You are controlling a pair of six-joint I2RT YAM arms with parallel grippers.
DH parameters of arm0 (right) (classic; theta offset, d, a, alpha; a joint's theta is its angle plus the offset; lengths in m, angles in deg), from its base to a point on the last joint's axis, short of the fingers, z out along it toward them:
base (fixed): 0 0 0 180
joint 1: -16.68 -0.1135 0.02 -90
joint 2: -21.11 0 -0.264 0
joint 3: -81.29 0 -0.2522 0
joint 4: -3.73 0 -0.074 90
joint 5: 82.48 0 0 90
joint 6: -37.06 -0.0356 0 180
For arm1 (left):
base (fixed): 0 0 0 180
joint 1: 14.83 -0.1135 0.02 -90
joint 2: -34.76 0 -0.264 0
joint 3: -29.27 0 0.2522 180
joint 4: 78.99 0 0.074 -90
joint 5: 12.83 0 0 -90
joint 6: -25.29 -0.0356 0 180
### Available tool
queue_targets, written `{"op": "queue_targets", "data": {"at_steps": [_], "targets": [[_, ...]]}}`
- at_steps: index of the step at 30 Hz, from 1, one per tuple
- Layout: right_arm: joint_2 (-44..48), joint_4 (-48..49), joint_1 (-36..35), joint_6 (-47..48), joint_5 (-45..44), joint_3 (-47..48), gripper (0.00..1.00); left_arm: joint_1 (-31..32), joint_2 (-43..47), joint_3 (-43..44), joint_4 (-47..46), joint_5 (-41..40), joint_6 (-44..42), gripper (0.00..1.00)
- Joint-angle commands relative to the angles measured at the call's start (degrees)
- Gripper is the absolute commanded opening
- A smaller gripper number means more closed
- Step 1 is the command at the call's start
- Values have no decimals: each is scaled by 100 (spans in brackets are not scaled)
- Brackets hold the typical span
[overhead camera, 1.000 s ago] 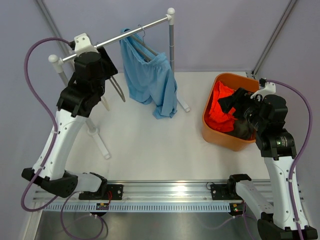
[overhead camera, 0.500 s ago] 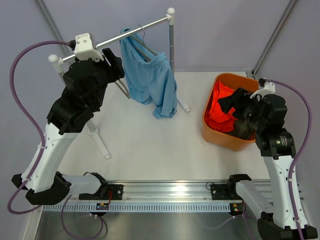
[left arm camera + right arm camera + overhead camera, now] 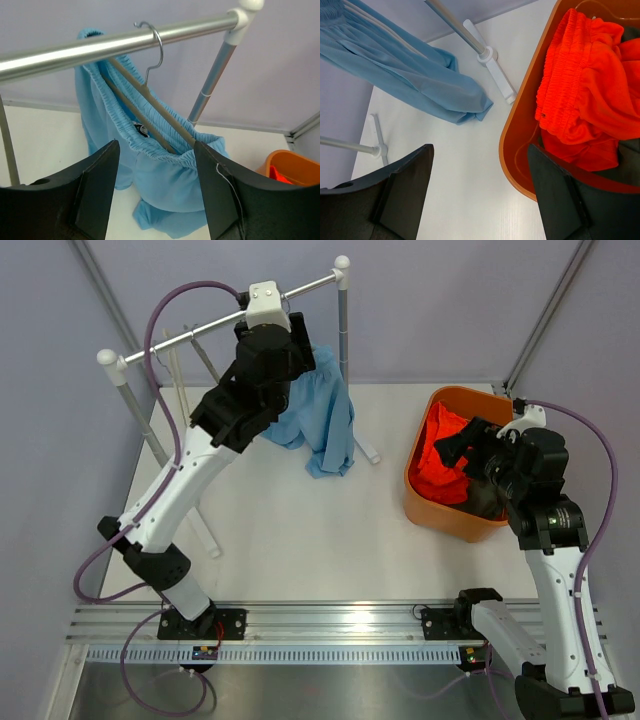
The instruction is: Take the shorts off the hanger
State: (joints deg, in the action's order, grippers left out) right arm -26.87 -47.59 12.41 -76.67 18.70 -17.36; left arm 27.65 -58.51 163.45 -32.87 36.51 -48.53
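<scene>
The light blue shorts [image 3: 325, 425] hang by the waistband on a hanger [image 3: 150, 107], which is hooked over the metal rail [image 3: 115, 42]; one leg trails onto the table. My left gripper [image 3: 156, 150] is open and empty, just in front of the waistband of the blue shorts [image 3: 170, 180] and below the rail; the top view shows it [image 3: 296, 358] at the rail. The orange shorts [image 3: 590, 100] lie in the orange bin [image 3: 520, 145] on top of the dark olive shorts [image 3: 490, 502]. My right gripper [image 3: 481, 150] is open and empty over the bin's left rim.
The rack stands on grey posts [image 3: 343, 320] with feet on the table [image 3: 495, 75] [image 3: 200, 525]. Bare hangers [image 3: 180, 365] hang near the rail's left end. The bin [image 3: 425, 505] sits at the right of the table.
My left arm has swung from the rail's left end rightward to the blue shorts. The right arm has hardly moved.
</scene>
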Motion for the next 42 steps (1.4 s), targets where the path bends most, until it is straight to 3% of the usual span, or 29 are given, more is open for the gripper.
{"op": "queue_targets", "data": {"at_steps": [1, 7, 12, 18, 42], "targets": [[9, -6, 5, 114, -63, -71, 84, 32, -251, 271, -484, -608, 183, 65], [70, -85, 14, 175, -116, -123, 84, 32, -735, 420, -1003, -802, 96, 65], [105, -85, 5, 175, -107, -176, 84, 32, -1306, 1070, -951, -1153, 8, 66], [97, -32, 14, 184, -81, -247, 84, -20, -1448, 1089, -1118, -1637, -63, 65], [-9, 144, 14, 210, -19, -440, 84, -811, -2204, 1581, -810, -883, 561, 59]]}}
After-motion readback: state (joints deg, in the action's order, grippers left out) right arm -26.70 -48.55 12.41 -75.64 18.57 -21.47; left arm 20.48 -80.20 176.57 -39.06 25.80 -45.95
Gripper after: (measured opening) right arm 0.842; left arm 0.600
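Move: The neck of the blue shorts' hanger is about 12 cm ahead of the left hand, 1 cm to its left and 5 cm lower. Right above that neck runs the rail, some 11 cm ahead and level with the hand; the shorts' cloth hangs about 13 cm below the neck. The far post's top is 18 cm ahead, 11 cm right. From the right hand the neck lies roughly 25 cm ahead, 33 cm left and 10 cm higher. Forward and down, the left hand reaches about 11 cm out and 6 cm lower towards the blue shorts' hanger, fingers open, the tips coming in under the rail at the hanger's neck. It drifts slightly right, then back left, while swinging some 20 degrees counter-clockwise. The open right hand, beside the orange box, sinks 3 to 4 cm. ##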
